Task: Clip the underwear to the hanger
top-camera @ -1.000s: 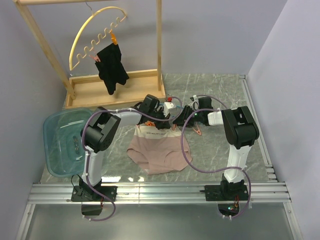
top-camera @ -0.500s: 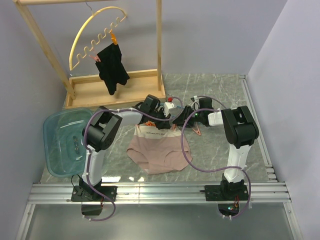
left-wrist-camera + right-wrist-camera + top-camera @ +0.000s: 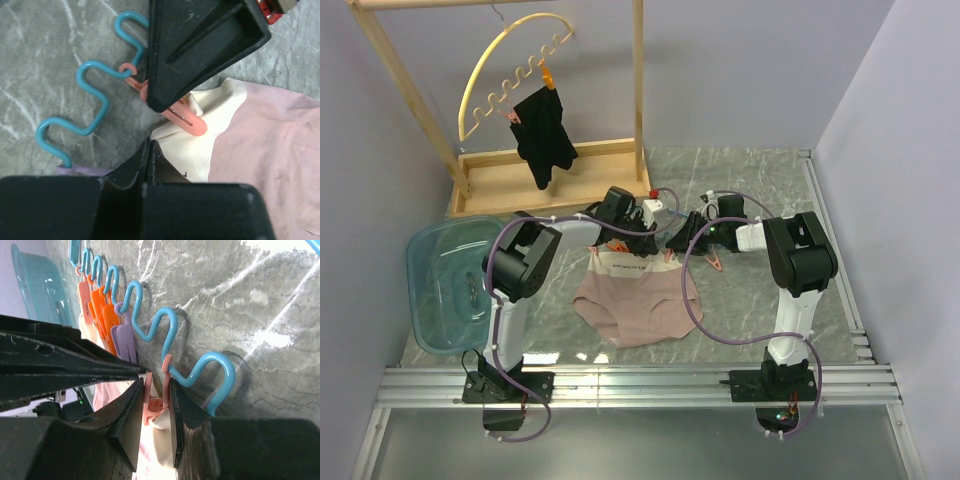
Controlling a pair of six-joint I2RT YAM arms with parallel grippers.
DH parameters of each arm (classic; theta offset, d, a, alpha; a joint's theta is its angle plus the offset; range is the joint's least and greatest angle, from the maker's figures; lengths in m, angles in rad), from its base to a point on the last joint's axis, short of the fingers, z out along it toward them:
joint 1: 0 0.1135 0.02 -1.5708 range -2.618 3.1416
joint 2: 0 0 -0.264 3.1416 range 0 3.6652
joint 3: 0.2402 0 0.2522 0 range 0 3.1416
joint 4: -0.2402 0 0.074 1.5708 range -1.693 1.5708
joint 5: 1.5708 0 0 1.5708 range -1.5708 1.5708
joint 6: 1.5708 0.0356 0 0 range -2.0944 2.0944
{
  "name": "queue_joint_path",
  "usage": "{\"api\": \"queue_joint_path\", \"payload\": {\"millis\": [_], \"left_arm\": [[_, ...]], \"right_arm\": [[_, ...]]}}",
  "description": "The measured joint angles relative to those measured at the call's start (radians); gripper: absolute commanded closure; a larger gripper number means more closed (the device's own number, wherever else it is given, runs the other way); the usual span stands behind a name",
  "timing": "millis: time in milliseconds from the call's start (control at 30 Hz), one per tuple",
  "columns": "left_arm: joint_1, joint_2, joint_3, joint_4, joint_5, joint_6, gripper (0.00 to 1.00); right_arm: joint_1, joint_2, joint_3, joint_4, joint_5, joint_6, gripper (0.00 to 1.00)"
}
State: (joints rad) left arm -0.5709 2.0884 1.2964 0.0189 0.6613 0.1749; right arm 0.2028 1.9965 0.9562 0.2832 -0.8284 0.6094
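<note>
The pink-beige underwear (image 3: pixel 635 300) lies flat on the table, its cream waistband (image 3: pixel 220 135) toward the far side. The light-blue wavy hanger (image 3: pixel 95 112) (image 3: pixel 165 322) lies on the marble just beyond it. My right gripper (image 3: pixel 156 385) (image 3: pixel 678 240) is shut on a pink clip (image 3: pixel 155 400) (image 3: pixel 189 121) that hangs from the hanger's wavy edge, squeezing it, with cream waistband fabric at the clip's mouth. My left gripper (image 3: pixel 150 142) (image 3: pixel 648 236) is shut at the waistband's edge, right beside the clip, and the fabric folds into its tips.
A wooden rack (image 3: pixel 555 175) stands at the back left with a yellow hanger (image 3: pixel 510 60) and a black garment (image 3: pixel 545 135). A blue tub (image 3: pixel 445 285) sits at the left. Orange clips (image 3: pixel 102 310) and a purple clip (image 3: pixel 127 342) hang further along the blue hanger.
My left wrist has shifted slightly back and to the left. The right gripper and the underwear stay where they were.
</note>
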Motion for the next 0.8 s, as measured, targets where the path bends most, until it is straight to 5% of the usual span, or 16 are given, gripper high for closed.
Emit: {"api": "queue_joint_path", "payload": {"millis": [267,500,800], "left_arm": [[0.006,0.000,0.000,0.000,0.000,-0.008,0.97],[0.006,0.000,0.000,0.000,0.000,-0.007,0.89],[0.005,-0.001,0.000,-0.003,-0.001,0.003,0.71]], "right_arm": [[0.000,0.000,0.007,-0.018,-0.002,-0.017,1.00],[0.000,-0.001,0.024,-0.060,-0.003,-0.048,0.56],[0.008,-0.031,0.034,-0.093,0.016,-0.092,0.48]]}}
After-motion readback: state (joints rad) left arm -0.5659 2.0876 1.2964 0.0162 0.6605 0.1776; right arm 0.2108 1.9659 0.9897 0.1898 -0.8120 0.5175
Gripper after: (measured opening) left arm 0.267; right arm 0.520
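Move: The left hand's shut fingers hold the waistband beside the pink clip; the clip's middle is about 3 cm to their right, 1 cm back, and level in height. The right hand already squeezes that clip at its hand point, with the waistband corner about 1 cm back, straight under it and 1 cm lower. From the right hand the purple clip lies 6 cm left and 1 forward, the orange clips some 13 left and 2 forward, a loose clip 9 right and 2 back. The left hand stays in place with its fingers pointing right and down, and eases them from shut to about a quarter open, letting go of the waistband next to the pink clip. A moment later the right hand, until then still squeezing the clip's handles, opens to about half and lifts barely 1 cm straight up off them, tipping by some 5 degrees. ##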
